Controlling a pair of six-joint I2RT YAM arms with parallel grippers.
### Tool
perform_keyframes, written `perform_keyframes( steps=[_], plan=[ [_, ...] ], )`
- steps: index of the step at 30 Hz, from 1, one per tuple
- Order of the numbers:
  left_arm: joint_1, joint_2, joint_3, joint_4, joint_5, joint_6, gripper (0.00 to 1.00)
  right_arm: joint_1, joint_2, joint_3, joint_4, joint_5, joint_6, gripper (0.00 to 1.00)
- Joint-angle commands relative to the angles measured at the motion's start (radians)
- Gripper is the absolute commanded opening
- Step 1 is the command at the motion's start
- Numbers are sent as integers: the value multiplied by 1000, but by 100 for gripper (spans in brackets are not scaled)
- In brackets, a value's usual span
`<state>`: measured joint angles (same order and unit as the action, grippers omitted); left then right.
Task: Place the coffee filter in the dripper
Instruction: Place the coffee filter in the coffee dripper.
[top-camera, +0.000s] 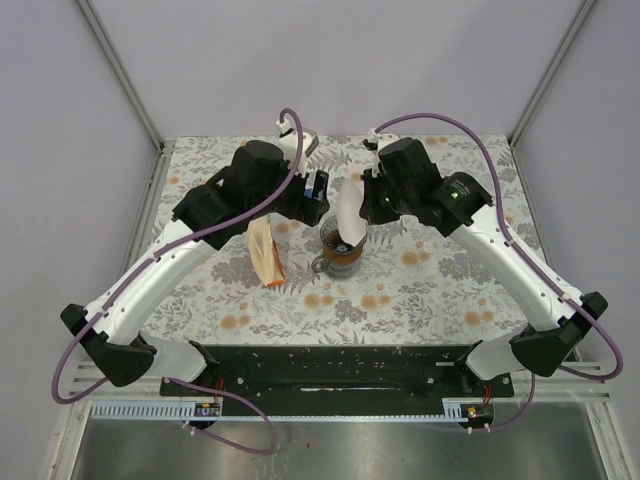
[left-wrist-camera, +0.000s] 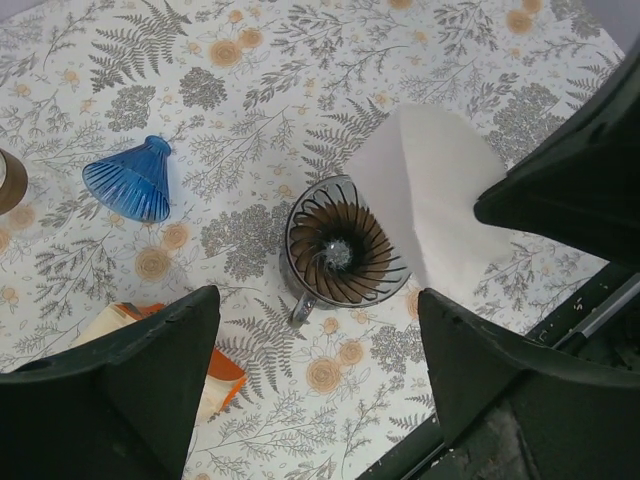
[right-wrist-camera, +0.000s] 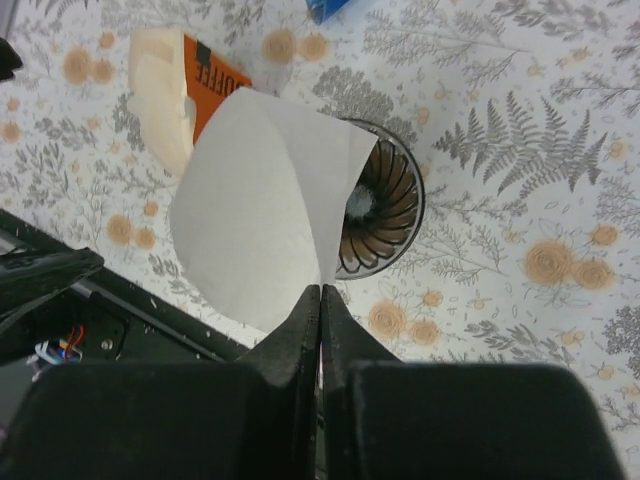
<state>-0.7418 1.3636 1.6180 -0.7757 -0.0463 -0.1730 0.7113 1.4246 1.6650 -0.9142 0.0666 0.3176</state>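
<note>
The white paper coffee filter (right-wrist-camera: 260, 220) hangs partly opened over the glass dripper (right-wrist-camera: 385, 205), and my right gripper (right-wrist-camera: 321, 290) is shut on its corner. From the top, the coffee filter (top-camera: 350, 212) stands just above the dripper (top-camera: 338, 250), with the right gripper (top-camera: 365, 215) beside it. My left gripper (left-wrist-camera: 315, 370) is open and empty, hovering on the left side of the dripper (left-wrist-camera: 340, 245), apart from the coffee filter (left-wrist-camera: 430, 195). The left gripper (top-camera: 318, 195) sits left of the filter in the top view.
An orange-and-cream filter packet (top-camera: 268, 255) lies left of the dripper, and the same filter packet (right-wrist-camera: 170, 90) shows in the right wrist view. A blue ribbed dripper (left-wrist-camera: 135, 180) lies on its side farther back. A brown object (left-wrist-camera: 8, 180) shows at the left edge.
</note>
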Motion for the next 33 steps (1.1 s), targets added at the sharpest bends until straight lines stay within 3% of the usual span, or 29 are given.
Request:
perform_keyframes(
  steps=[1, 15, 33],
  plan=[
    [4, -24, 17, 4, 72, 26, 85, -18, 52, 79, -161, -140, -25, 0],
    [10, 49, -63, 87, 68, 15, 89, -88, 221, 151, -209, -292, -77, 0],
    [71, 170, -130, 139, 72, 0, 84, -153, 396, 223, -186, -349, -117, 2]
  ],
)
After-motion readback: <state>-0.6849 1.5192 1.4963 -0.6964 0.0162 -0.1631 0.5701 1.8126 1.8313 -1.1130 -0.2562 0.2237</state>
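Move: The right hand holds the coffee filter; the dripper it is bound for, on its carafe, lies some 4 cm ahead, 3 cm left and about 18 cm below. The coffee bag is about 18 cm left of the dripper and roughly level with it; the blue cone sits 16 cm beyond the dripper and 10 cm left. From the empty left hand the filter is about 6 cm right, level fore and aft, 5 cm lower; the dripper is 4 cm ahead, 5 cm right and 21 cm down. Keeping its pinch on the edge of the filter, the right hand sinks about 10 cm towards the dripper, first easing back a little and then swinging forward again, while its wrist tips some 25 degrees so that the fingers point more steeply down. The left hand, its fingers staying wide open, backs off and lifts very slightly, then comes down beside the filter with a smaller reach forward and a slight tip of the wrist, closing in on the filter from the left. ##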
